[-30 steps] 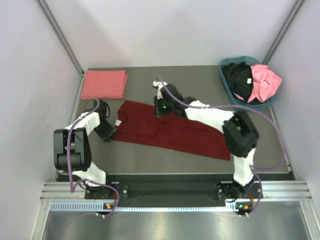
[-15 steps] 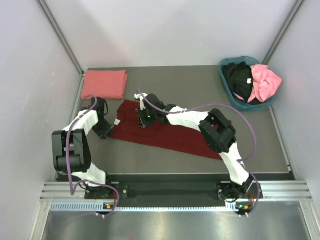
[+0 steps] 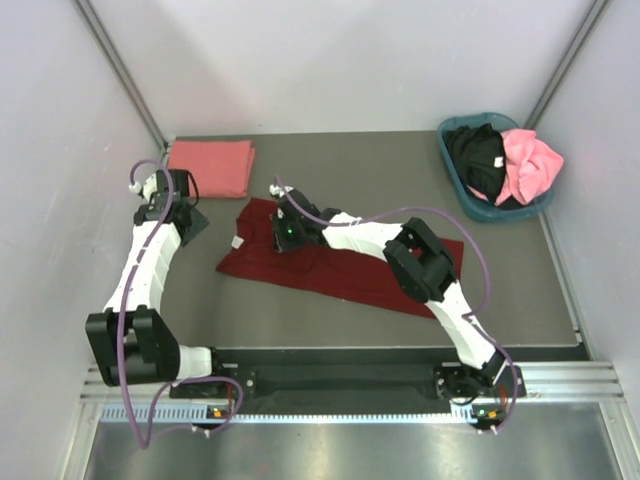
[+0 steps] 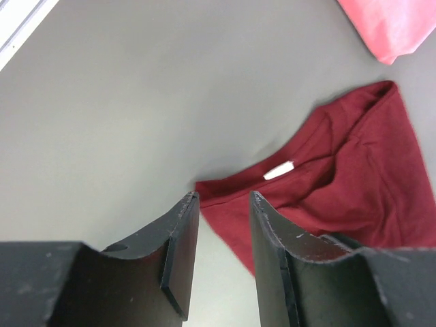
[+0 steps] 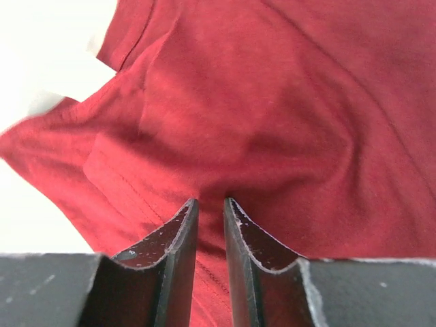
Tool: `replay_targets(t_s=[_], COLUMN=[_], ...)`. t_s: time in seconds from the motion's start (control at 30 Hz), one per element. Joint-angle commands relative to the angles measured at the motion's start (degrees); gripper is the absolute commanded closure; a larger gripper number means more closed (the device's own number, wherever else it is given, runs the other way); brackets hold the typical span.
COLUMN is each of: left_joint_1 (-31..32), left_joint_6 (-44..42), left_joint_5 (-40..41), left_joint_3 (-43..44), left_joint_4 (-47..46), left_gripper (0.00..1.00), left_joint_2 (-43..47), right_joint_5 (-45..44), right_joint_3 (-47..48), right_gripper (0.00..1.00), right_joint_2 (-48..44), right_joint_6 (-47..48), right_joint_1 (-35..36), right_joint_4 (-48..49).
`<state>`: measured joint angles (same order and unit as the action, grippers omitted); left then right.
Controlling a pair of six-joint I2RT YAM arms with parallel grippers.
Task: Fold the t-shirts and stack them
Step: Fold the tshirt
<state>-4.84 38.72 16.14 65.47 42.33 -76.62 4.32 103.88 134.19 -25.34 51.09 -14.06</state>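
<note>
A dark maroon t-shirt [image 3: 340,275] lies spread across the middle of the table, its collar end with a white label [image 4: 278,170] to the left. My right gripper [image 3: 283,232] reaches far over to that end. Its jaws [image 5: 210,201] stand a narrow gap apart, tips pressed into the maroon cloth [image 5: 272,102], which puckers there. My left gripper [image 3: 193,221] hovers left of the shirt, open [image 4: 221,197] over bare table, and holds nothing. A folded salmon-pink t-shirt [image 3: 208,168] lies at the back left. Black [image 3: 478,160] and bright pink [image 3: 530,165] t-shirts fill the basket.
The teal-blue basket [image 3: 452,178] stands at the back right corner. White walls close in the table on the left, back and right. The right arm's links stretch over the maroon shirt's right half and hide part of it.
The left gripper has drawn away from the shirt's left edge, up toward the back left. The right gripper has slid left along the shirt to its collar end.
</note>
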Motion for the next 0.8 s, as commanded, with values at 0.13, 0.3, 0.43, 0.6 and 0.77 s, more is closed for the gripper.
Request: replay_targets(t_s=[0.13, 0.3, 0.43, 0.6, 0.77], left_joint_1=[-0.26, 0.44, 1.15, 2.73, 4.66], left_joint_6=[-2.42, -3.47, -4.35, -3.39, -1.99], left_joint_5=[-4.43, -8.67, -10.60, -13.86, -15.52], left_joint_3=[-3.06, -5.61, -7.98, -7.82, -6.85], left_joint_4=[-3.56, -4.44, -6.37, -7.87, -8.75], left_gripper=[0.59, 0.59, 0.59, 0.60, 0.60], left_joint_2=[-0.37, -2.30, -2.39, -4.06, -5.12], right_joint_5=[-9.67, -13.45, -13.02, -15.04, -14.95], right_joint_3=[-8.15, -9.48, -6.77, -4.21, -3.42], right_gripper=[0.76, 0.76, 0.76, 0.76, 0.76], right_joint_2=[-4.72, -5.96, -4.47, -2.36, -0.42], right_joint_6=[-7.61, -10.51, -12.09, -15.08, -22.20], right_joint_1=[-6.44, -9.60, -11.36, -13.20, -18.38], right_joint_4=[-2.37, -2.37, -2.11, -2.37, 0.08])
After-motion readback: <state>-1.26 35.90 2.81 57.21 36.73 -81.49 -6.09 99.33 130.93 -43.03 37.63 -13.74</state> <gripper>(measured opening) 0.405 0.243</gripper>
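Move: The right fingertips rest on the left part of the dark red t-shirt, whose middle lies some 16 cm to their right and 4 cm back. Its white tag is about 11 cm left and 1 cm ahead; the folded pink shirt about 19 cm left and 25 cm farther out. From the raised left hand, the t-shirt's middle is roughly 34 cm right, 2 cm back and 14 cm below. Right fingertips drag the t-shirt 16 cm forward-right, turning clockwise; the left hand sinks 7 cm while moving right. ##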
